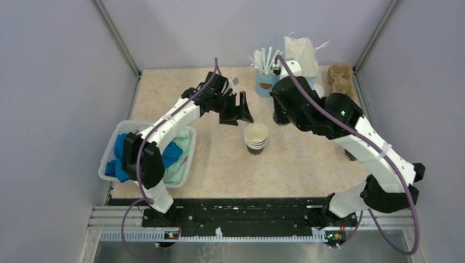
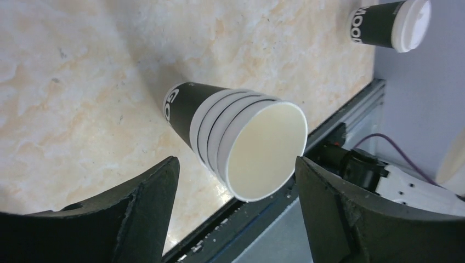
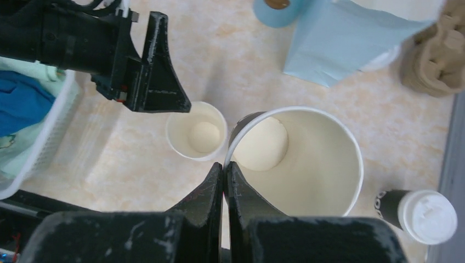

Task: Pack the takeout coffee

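The takeout coffee (image 3: 422, 216), a small black-banded cup with a white lid, stands at the table's right side; it also shows in the left wrist view (image 2: 392, 24). My right gripper (image 3: 224, 164) is shut on the rim of a lidless paper cup (image 3: 307, 164), one finger inside and one outside. My left gripper (image 2: 237, 161) is open and hovers just above a stack of lidless cream-and-black cups (image 2: 236, 137) in the middle of the table (image 1: 256, 137). In the top view the left gripper (image 1: 238, 116) and right gripper (image 1: 277, 115) face each other over that stack.
A light blue cup of white sticks (image 1: 267, 82) and a white paper bag (image 1: 301, 55) stand at the back. A brown cardboard cup carrier (image 1: 341, 78) lies at the back right. A white basket (image 1: 109, 159) of blue and green cloths sits at the left.
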You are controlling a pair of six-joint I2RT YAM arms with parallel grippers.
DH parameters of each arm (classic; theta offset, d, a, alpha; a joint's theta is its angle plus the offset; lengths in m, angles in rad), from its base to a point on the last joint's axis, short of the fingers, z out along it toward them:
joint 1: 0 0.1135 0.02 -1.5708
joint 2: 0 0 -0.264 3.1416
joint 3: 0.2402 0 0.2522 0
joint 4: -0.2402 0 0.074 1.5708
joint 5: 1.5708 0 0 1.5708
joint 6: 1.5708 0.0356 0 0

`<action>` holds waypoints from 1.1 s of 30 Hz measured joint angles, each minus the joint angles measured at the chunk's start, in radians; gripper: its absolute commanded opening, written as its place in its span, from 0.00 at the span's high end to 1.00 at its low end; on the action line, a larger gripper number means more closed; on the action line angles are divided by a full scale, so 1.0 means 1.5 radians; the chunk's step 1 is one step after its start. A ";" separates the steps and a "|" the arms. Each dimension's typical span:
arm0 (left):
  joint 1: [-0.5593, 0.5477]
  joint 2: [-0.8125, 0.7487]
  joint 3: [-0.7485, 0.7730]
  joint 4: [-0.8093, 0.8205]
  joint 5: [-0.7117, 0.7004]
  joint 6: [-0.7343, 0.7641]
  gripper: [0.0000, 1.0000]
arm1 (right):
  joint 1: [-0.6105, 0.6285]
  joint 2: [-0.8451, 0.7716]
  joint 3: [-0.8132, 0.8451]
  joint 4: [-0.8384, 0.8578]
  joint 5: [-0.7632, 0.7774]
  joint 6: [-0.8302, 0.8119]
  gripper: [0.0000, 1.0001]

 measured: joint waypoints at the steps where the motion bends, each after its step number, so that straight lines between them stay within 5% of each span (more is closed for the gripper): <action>1: -0.013 0.010 0.021 -0.013 -0.021 0.005 0.20 | 0.000 -0.021 -0.014 -0.008 0.015 0.007 1.00; 4: -0.064 0.052 0.089 -0.063 -0.112 0.028 0.28 | -0.011 -0.085 -0.085 -0.035 0.042 0.025 1.00; 13: -0.143 0.155 0.225 -0.178 -0.308 0.085 0.80 | -0.065 -0.203 -0.324 -0.028 0.022 0.056 1.00; 19: -0.147 0.194 0.284 -0.194 -0.403 0.120 0.98 | -0.066 -0.197 -0.475 0.070 -0.015 0.044 1.00; 24: -0.099 0.261 0.397 -0.195 -0.445 0.153 1.00 | -0.067 -0.147 -0.502 0.173 -0.047 -0.013 1.00; 33: 0.105 0.378 0.554 -0.103 -0.462 0.183 0.97 | -0.068 -0.110 -0.501 0.306 -0.114 -0.121 1.00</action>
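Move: The stack of cups stands about 6 cm to the right of the open left hand, level with it fore and aft, its middle some 9 cm lower; the straw holder is about 25 cm ahead and 12 cm right of that hand. The right hand holds a single cup high up, with the stack about 5 cm to its left and 25 cm below. The blue bag lies 20 cm ahead and 13 cm right of it, the lidded cup 34 cm right and 2 cm back. The cup stack is taken by its left rim: the left hand eases right and down about 3 cm each, tilting some 30 degrees until the fingers point down, pinches the rim, then speeds forward and left to the far side of the table, left of the straw holder. The right hand, still pinching its single cup, swings right and down, then back left, ending about 16 cm lower. ##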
